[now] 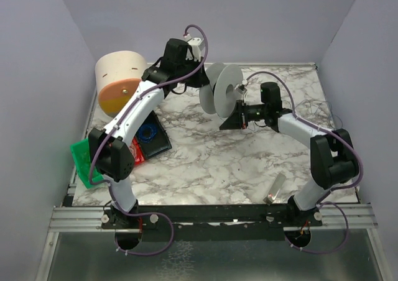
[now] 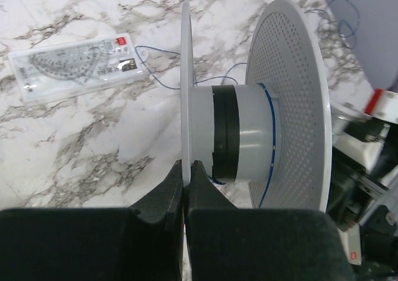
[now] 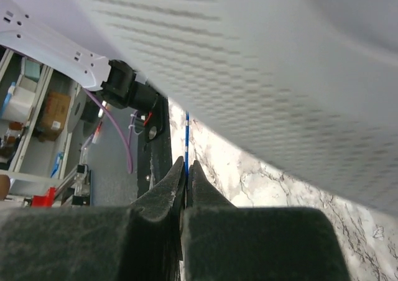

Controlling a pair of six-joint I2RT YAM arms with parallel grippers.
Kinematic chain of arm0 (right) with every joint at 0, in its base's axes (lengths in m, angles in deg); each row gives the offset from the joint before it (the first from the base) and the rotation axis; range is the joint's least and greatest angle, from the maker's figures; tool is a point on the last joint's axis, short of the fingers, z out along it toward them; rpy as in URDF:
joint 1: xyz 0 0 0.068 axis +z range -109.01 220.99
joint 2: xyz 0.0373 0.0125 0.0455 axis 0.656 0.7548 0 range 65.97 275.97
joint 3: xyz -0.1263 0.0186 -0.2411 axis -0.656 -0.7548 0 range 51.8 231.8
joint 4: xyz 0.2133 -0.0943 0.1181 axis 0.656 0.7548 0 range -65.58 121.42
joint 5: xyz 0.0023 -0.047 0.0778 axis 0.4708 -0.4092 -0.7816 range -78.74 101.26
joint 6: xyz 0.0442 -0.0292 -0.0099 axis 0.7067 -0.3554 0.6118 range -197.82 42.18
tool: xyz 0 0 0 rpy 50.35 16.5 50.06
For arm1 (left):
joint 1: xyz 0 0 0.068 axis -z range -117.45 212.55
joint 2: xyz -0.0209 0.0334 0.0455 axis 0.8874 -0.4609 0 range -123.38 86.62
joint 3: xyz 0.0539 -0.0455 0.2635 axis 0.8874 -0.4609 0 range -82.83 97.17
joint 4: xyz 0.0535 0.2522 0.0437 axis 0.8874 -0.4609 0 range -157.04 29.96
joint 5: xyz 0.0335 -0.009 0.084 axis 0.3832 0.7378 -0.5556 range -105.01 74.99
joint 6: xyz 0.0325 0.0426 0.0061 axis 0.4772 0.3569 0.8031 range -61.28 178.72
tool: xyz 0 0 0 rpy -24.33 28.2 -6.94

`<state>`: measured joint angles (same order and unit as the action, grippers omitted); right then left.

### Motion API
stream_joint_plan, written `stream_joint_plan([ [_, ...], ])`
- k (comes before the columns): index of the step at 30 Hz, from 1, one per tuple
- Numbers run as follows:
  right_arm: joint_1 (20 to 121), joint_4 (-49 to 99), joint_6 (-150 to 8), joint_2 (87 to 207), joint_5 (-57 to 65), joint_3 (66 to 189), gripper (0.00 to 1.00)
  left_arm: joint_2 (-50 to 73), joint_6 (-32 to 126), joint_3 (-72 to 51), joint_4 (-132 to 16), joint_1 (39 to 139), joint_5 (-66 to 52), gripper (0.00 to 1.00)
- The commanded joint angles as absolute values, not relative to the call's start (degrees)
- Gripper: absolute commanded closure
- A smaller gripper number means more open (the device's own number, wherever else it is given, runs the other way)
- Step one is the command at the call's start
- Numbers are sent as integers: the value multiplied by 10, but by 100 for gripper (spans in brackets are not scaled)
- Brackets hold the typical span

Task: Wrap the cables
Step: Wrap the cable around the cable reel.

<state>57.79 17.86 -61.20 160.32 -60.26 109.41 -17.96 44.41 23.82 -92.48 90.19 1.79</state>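
A white spool [image 1: 222,87] is held up in the air above the marble table. My left gripper [image 2: 186,169] is shut on the rim of the spool's thin left flange [image 2: 185,76]. The cable [image 2: 272,132], a very thin blue wire, runs once round the hub beside a black band, and more of it lies loose on the table [image 2: 163,82]. My right gripper [image 3: 186,168] is shut on the cable [image 3: 186,128] just under the perforated flange [image 3: 280,63]. In the top view the right gripper [image 1: 231,116] sits right of the spool, and loose cable [image 1: 318,109] trails at the far right.
A clear case of rulers [image 2: 78,66] lies beyond the spool. A tan roll with an orange face [image 1: 118,82] stands at the back left. A black tray with a blue coil [image 1: 150,135], a red box and a green item [image 1: 84,160] sit left. A small clear piece [image 1: 275,188] lies front right.
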Motion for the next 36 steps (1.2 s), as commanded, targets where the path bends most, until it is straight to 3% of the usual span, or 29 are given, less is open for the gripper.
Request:
stream_joint_plan([
  [1,579,160,-627,1616,-592,1083,99,-95,398,204,-847,884,122,100],
  [6,551,136,-614,1606,-626,1070,99,-41,401,166,-831,850,174,100],
  [13,477,-62,-439,1631,-645,1021,99,15,450,127,-857,833,238,100],
  [17,453,-33,-465,1592,-557,1007,100,38,482,115,-888,833,241,100],
  [28,437,92,-597,1429,-147,1015,99,61,519,55,-917,836,180,100],
  [33,456,91,-637,1403,-58,1020,99,62,534,37,-916,856,114,100],
  [36,456,97,-625,1418,-110,1052,99,64,550,27,-917,877,66,100],
])
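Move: The left hand, gripping the left flange's rim, has the cable reel's middle about 8 cm to its right, level fore and aft, and 4 cm lower. The clear ruler pouch lies some 14 cm ahead, 3 cm right and 25 cm below; the black tray is about 21 cm left and 5 cm back, as low. From the right hand, holding the blue cable, the reel's middle is roughly 9 cm ahead, 6 cm up, neither left nor right; the grey box lies 19 cm right, 14 cm back, 17 cm below. Still pinching the blue cable, the right hand draws it away from the reel, about 14 cm right and 12 cm forward, rising some 6 cm late on and turning roughly 55 degrees clockwise. The left hand keeps its pinch on the flange rim and carries the reel about 9 cm back and 6 cm left, rising over 7 cm before sinking most of that again. ##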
